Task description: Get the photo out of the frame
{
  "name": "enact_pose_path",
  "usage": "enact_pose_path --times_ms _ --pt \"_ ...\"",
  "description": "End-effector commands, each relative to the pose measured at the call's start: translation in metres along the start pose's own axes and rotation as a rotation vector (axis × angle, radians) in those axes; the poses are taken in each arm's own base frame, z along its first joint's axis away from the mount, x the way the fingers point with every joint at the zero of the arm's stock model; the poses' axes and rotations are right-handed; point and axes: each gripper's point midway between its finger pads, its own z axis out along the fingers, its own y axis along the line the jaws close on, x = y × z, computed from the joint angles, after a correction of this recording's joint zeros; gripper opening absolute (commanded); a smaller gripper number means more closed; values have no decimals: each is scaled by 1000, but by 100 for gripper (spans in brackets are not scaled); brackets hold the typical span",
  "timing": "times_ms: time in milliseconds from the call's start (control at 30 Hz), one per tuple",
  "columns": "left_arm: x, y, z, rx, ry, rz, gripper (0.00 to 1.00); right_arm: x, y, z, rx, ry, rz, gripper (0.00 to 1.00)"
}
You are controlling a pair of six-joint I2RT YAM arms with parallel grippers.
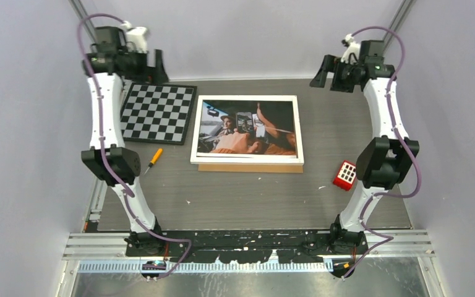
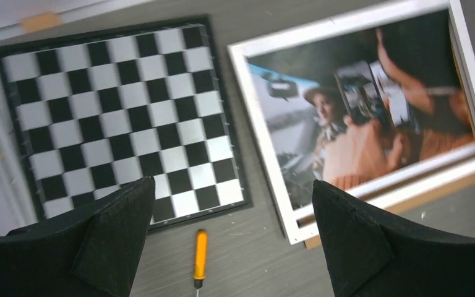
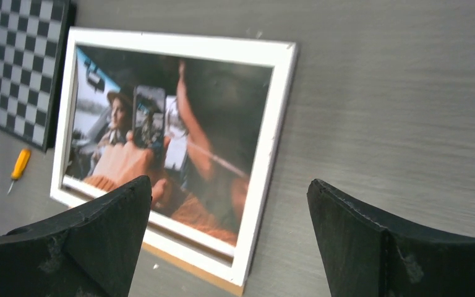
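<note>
The frame (image 1: 247, 159) lies flat in the middle of the table, white border up. The photo (image 1: 247, 127) shows face up inside it, people in a car with orange and dark tones. A brown panel edge (image 1: 250, 167) juts out under the frame's near side. My left gripper (image 1: 156, 67) hangs open high at the far left, above the checkerboard. My right gripper (image 1: 325, 74) hangs open high at the far right. In the left wrist view the left gripper (image 2: 232, 182) holds nothing, and the frame (image 2: 258, 136) and photo (image 2: 359, 124) lie far below. The right wrist view shows the empty right gripper (image 3: 229, 180) above the frame (image 3: 273, 136) and photo (image 3: 161, 136).
A black-and-white checkerboard (image 1: 159, 112) lies left of the frame, also seen as the checkerboard (image 2: 120, 117). An orange-handled screwdriver (image 1: 154, 158) lies near it, the same screwdriver (image 2: 201, 253) in the left wrist view. A red block with white squares (image 1: 345, 175) sits by the right arm.
</note>
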Motion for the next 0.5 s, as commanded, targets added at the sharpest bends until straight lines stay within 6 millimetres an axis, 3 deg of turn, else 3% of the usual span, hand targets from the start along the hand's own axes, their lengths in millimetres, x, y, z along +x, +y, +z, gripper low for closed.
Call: enact_pose_path --times_ms 0,100,233,367,467 --pt "13 50 -23 -72 0 -202 100 -54 -34 -40 127 -210 -44 100" --pt "29 82 -31 -138 1 -289 100 -47 -64 -43 156 -186 49 100" --pt "69 112 -28 -187 57 -378 100 -25 -105 -47 106 -143 220 100" --pt "108 124 -17 -217 132 -411 100 7 -142 -42 124 -79 339 100" --pt "126 126 -11 -233 159 -423 100 24 -153 -42 157 -39 326 100"
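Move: The photo in its frame lies about 31 cm right of the left gripper, 6 cm nearer the bases and 29 cm below. The chessboard is almost under that gripper, some 30 cm down and 4 cm left; the screwdriver is 19 cm back and 3 cm left at the same depth. From the right gripper, the photo is about 25 cm left, 8 cm back and 22 cm below; the red block is 27 cm back, 8 cm right, equally low. Swing both empty grippers outward, clear of the framed photo, fingers kept wide open and touching nothing. Bring the left one about 13 cm left, then let it sink some 12 cm above the chessboard's left part, easing slightly back, turning counter-clockwise and tipping its fingers down. Sweep the right one about 16 cm right, rising a little before dipping, and turn it some 20 degrees clockwise. ##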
